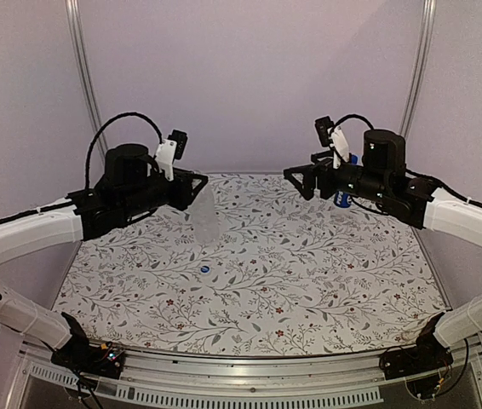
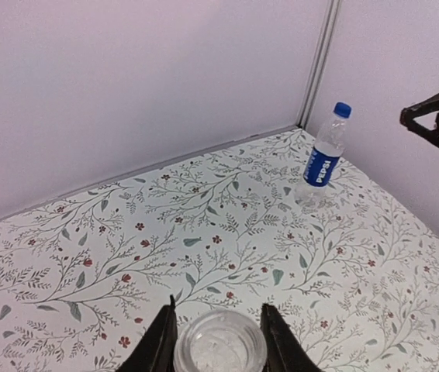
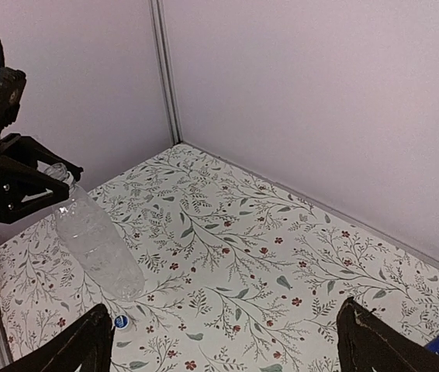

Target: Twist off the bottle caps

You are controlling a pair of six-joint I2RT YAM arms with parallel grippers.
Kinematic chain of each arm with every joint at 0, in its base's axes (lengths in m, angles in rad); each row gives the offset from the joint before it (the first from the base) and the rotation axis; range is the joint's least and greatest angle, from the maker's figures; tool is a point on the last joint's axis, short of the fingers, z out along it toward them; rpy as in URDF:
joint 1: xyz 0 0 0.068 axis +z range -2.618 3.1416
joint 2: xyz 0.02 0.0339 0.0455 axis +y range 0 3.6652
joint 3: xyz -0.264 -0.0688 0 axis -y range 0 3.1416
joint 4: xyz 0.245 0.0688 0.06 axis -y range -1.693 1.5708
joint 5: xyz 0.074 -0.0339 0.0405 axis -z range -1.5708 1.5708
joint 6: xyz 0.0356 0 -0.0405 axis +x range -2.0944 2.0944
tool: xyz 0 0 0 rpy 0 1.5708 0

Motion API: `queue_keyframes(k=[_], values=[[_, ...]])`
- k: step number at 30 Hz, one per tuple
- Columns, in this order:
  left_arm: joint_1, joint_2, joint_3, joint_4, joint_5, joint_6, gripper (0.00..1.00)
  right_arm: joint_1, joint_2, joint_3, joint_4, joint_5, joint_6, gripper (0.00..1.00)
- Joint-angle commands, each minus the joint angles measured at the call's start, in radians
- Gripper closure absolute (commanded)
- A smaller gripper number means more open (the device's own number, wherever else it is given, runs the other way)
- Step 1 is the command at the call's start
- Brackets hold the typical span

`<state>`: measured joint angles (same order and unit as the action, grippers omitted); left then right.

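Observation:
The plain clear bottle (image 1: 203, 218) leans tilted, its base off the table and its open, capless neck (image 2: 219, 341) between my left gripper's fingers (image 2: 157, 341). My left gripper (image 1: 192, 189) is shut on that neck. One blue cap (image 1: 205, 268) lies loose on the table in front of the bottle and also shows in the right wrist view (image 3: 121, 321). The labelled bottle (image 2: 324, 159) stands upright at the back right with its blue cap (image 2: 343, 109) on. My right gripper (image 1: 302, 177) is wide open and empty, raised to the left of the labelled bottle (image 1: 343, 198).
The floral table mat (image 1: 309, 281) is bounded by lilac walls at the back and sides. The right arm partly hides the labelled bottle in the top view. The table's metal rail (image 1: 249, 375) runs along the front edge.

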<state>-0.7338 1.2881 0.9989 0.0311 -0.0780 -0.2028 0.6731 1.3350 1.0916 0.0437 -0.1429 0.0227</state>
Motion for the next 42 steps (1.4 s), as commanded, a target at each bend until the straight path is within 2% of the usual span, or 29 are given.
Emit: queue_keyframes(k=[1, 13, 19, 23, 30, 35, 38, 42], values=[[0.041, 0.081, 0.003, 0.088, -0.092, 0.023, 1.0, -0.004, -0.034, -0.008, -0.031, 0.179, 0.016, 0.01], [0.106, 0.288, 0.029, 0.211, -0.066, 0.025, 1.0, -0.006, -0.072, -0.033, -0.042, 0.209, 0.002, 0.01], [0.107, 0.332, 0.006, 0.254, -0.061, 0.027, 1.0, -0.007, -0.07, -0.041, -0.042, 0.207, -0.004, 0.01], [0.107, 0.33, -0.026, 0.285, -0.062, 0.015, 0.96, -0.005, -0.065, -0.043, -0.042, 0.201, -0.006, 0.01], [0.107, 0.308, -0.072, 0.301, -0.075, 0.008, 0.72, -0.006, -0.046, -0.038, -0.042, 0.197, -0.006, 0.01], [0.107, 0.291, -0.077, 0.285, -0.076, 0.002, 0.41, -0.006, -0.028, -0.032, -0.042, 0.191, -0.004, 0.01], [0.109, 0.265, -0.078, 0.279, -0.081, -0.011, 0.27, -0.006, -0.024, -0.03, -0.042, 0.191, -0.003, 0.01], [0.109, 0.218, -0.069, 0.253, -0.08, -0.021, 0.13, -0.008, -0.021, -0.021, -0.08, 0.199, -0.001, 0.01]])
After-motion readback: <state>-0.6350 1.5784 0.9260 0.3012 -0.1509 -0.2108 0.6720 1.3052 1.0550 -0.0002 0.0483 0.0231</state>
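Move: The left hand holds the capless clear bottle by its neck. The spot where it will stand is about 8 cm ahead, 1 cm to the left and some 29 cm below that hand; the loose blue cap lies almost beneath the hand, about 2 cm back and 1 cm right. The open right hand has the Pepsi bottle about 25 cm ahead, 17 cm right and 21 cm below, and the clear bottle's spot 8 cm ahead, 27 cm left and 32 cm below. The left hand, still gripping the clear bottle's neck, carries it down about 10 cm and forward about 8 cm onto the table beyond the loose cap, turning slightly counter-clockwise, then stays nearly in place and spreads its fingers wide to let go of the neck. Meanwhile the right hand, empty and wide open, shifts about 3 cm right towards the Pepsi bottle, swings some 10 degrees clockwise, waits, and finally starts to sink a little. ##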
